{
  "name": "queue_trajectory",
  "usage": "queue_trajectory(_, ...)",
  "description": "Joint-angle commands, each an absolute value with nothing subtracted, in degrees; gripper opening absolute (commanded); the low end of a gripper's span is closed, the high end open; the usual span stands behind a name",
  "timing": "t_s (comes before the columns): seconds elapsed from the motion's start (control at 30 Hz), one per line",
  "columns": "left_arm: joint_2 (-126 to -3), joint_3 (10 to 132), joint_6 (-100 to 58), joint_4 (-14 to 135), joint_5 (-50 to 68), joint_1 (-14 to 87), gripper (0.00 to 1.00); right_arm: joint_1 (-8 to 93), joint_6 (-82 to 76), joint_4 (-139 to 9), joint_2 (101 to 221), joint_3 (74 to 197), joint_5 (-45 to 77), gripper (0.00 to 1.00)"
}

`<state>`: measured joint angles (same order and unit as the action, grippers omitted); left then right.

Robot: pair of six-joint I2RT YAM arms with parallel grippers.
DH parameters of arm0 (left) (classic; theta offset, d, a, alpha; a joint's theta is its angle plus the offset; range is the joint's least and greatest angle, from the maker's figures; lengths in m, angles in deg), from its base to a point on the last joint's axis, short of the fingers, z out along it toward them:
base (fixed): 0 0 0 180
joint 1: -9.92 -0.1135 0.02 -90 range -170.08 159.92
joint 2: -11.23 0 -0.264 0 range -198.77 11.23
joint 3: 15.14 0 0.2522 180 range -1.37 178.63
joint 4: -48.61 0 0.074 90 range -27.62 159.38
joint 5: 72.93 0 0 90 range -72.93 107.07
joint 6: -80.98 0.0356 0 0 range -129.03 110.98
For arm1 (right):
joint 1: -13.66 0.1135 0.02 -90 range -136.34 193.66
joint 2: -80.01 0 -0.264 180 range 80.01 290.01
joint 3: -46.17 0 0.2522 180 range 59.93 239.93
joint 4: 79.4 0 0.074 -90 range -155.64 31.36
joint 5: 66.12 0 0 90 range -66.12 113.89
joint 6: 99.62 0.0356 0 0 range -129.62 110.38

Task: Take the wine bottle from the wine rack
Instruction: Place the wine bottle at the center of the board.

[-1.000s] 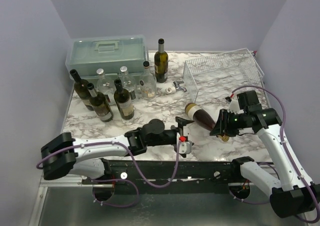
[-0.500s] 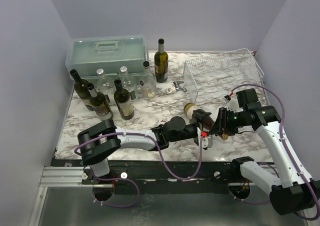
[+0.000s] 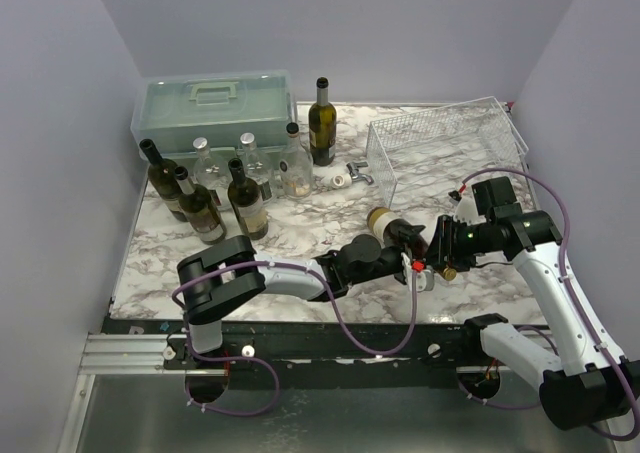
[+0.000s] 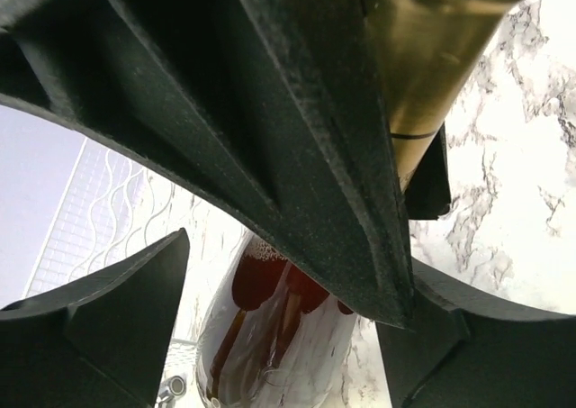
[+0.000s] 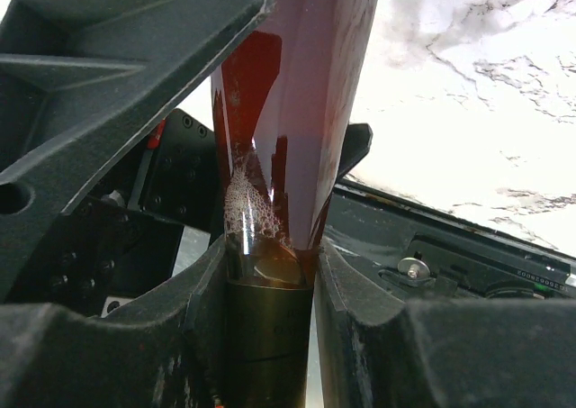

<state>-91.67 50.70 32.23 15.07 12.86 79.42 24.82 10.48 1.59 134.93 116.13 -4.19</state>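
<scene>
The wine bottle (image 3: 392,229) is tilted above the marble, off the white wire wine rack (image 3: 385,173), its base toward the rack and its gold-foiled neck toward the table's front. My right gripper (image 3: 446,260) is shut on the neck; in the right wrist view both fingers (image 5: 351,318) press the foil (image 5: 265,336) below the red wine. My left gripper (image 3: 412,264) reaches in from the left and straddles the bottle's shoulder. In the left wrist view the bottle (image 4: 270,345) lies between its fingers (image 4: 99,327), with a gap on one side. The rack (image 4: 81,219) shows behind.
A pale green toolbox (image 3: 212,98) stands at the back left, with several upright bottles (image 3: 245,195) in front of it. One dark bottle (image 3: 321,123) stands beside the rack. Small metal pieces (image 3: 350,176) lie near the rack's front corner.
My left arm has swept right along the table's front to the bottle, and its jaws have narrowed around it. The right gripper has kept its hold on the neck, barely moving.
</scene>
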Motion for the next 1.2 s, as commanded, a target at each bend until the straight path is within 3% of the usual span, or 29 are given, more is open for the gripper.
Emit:
queue_trajectory(0.0,-92.8,51.4,32.1,13.2,14.9,79.5,0.76,24.7,8.8,-8.3,133.1,122.3,-12.9,0.0)
queue_trajectory(0.13,-92.7,50.4,32.1,13.0,14.9,79.2,0.73,24.7,8.7,-8.5,133.2,122.3,-12.8,0.0)
queue_trajectory(0.33,-92.5,49.5,31.5,12.9,13.7,78.4,0.59,24.7,9.0,-8.7,133.1,122.0,-12.8,0.0)
queue_trajectory(0.37,-92.5,49.5,31.3,12.9,13.3,78.3,0.53,24.7,9.1,-8.7,133.0,122.0,-12.8,0.0)
queue_trajectory(0.4,-92.4,49.4,31.2,12.9,13.0,78.3,0.39,24.7,9.1,-8.8,133.0,122.0,-12.8,0.0)
queue_trajectory(0.5,-92.3,49.3,30.7,12.9,12.6,78.1,0.12,24.7,9.3,-8.9,132.8,121.8,-12.9,0.0)
queue_trajectory(0.6,-91.5,48.9,30.3,12.9,11.6,78.0,0.0,24.7,9.4,-9.1,132.5,121.3,-12.8,0.02)
queue_trajectory(0.87,-89.0,47.2,29.7,12.0,10.7,77.8,0.0,24.7,10.5,-10.0,131.9,120.7,-12.7,0.52)
queue_trajectory(1.03,-88.0,45.9,28.7,10.5,10.7,77.3,0.0,24.7,10.9,-10.3,131.7,121.6,-12.5,0.69)
queue_trajectory(1.17,-87.1,44.7,27.7,9.6,10.4,76.8,0.0,24.7,10.5,-10.5,131.6,123.0,-12.6,0.71)
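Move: Both grippers are already at the wine bottle, which slants neck-up. Its middle lies about 3 cm ahead, 3 cm left and 3 cm below the open left hand; from the right hand, which holds the neck foil, it is some 5 cm ahead, 7 cm left and 6 cm lower. From the left hand, the empty wire rack stands roughly 23 cm ahead and 8 cm right, and the tap 23 cm ahead and 13 cm left, both lower. Closing almost on the spot, the left gripper pinches the bottle just below the gold foil while the right keeps its hold on the neck. Only then does the right hand open, let go and rise about 5 cm, drifting forward and left with its fingertips tilting up some 15 degrees. The left keeps its grip and carries the bottle about 2 cm left and slightly forward. ##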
